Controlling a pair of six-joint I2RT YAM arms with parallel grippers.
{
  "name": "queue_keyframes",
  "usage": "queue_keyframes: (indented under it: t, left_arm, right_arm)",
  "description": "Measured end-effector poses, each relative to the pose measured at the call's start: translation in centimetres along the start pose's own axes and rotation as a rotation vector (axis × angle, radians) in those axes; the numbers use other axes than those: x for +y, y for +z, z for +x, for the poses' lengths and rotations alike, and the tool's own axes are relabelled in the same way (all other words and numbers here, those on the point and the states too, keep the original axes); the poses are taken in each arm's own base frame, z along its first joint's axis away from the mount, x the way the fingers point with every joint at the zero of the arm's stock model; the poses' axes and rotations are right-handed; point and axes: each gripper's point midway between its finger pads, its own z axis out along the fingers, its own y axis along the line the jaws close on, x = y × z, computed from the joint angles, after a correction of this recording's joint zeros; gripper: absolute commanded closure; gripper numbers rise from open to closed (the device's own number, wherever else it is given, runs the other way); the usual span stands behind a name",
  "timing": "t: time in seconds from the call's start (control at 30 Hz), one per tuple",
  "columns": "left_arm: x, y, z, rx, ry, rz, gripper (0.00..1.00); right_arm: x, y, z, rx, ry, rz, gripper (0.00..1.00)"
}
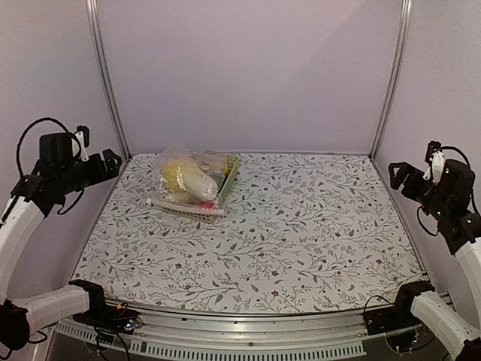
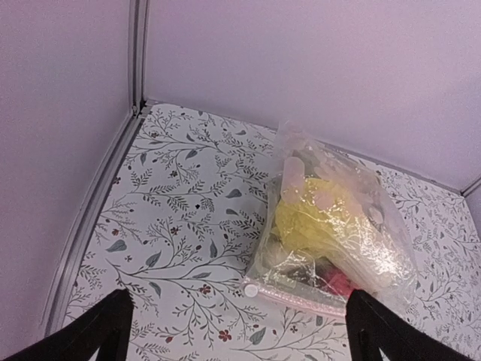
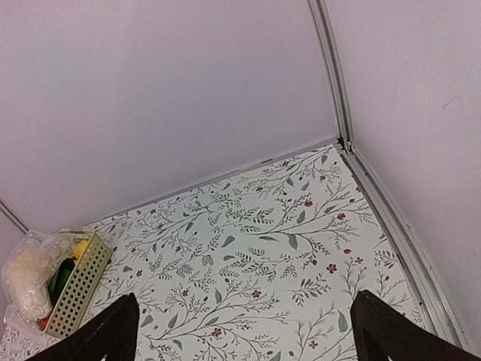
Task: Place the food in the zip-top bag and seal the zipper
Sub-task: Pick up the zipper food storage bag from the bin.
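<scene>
The clear, crinkly zip-top bag lies at the back left of the table, over and against a pale green lattice basket. Through the plastic I see the food: a yellow-white cabbage and a red piece. In the right wrist view a dark green vegetable and a small yellow fruit show at the basket. The zipper runs along the bag's near edge, its white slider tab at the left end. My left gripper hangs open, high and left of the bag. My right gripper is open, high at the far right.
The floral tablecloth covers the table. White walls with metal corner posts close in the back and sides. Both arm bases sit at the near edge.
</scene>
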Motion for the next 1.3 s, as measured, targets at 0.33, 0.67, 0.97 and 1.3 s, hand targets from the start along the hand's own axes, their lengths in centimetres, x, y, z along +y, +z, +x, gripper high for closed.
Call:
queue_keyframes:
  t: [0.33, 0.67, 0.97, 1.3]
  left_arm:
    - [-0.1, 0.2, 1.0, 0.027, 0.003, 0.015, 0.00]
    - [-2.5, 2.5, 2.7, 0.150, 0.037, 0.144, 0.00]
    - [-6.2, 6.7, 3.3, 0.277, 0.015, 0.320, 0.01]
    - [-5.2, 10.7, 7.4, 0.424, -0.017, 0.283, 0.01]
  right_arm:
    - [-1.3, 0.7, 1.7, 0.071, 0.000, 0.064, 0.01]
    - [-0.5, 1.0, 2.4, 0.137, 0.012, 0.027, 0.01]
    - [1.5, 1.6, 4.1, 0.252, 0.030, -0.082, 0.01]
    - [3.0, 1.3, 5.2, 0.331, 0.048, -0.169, 0.01]
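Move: The zip-top bag lies draped over the bin, its middle about 11 cm ahead of the left hand, 18 cm to its right and 20 cm below. The bag's zipper edge is roughly 9 cm nearer the base than that middle; the bin's middle is some 4 cm farther right and 1 cm farther out than it. From the right hand the bag is about 14 cm ahead, 63 cm left and 20 cm below. Left hand, open, sinks about 10 cm and swings right and forward towards the bag; right hand eases down-left. ##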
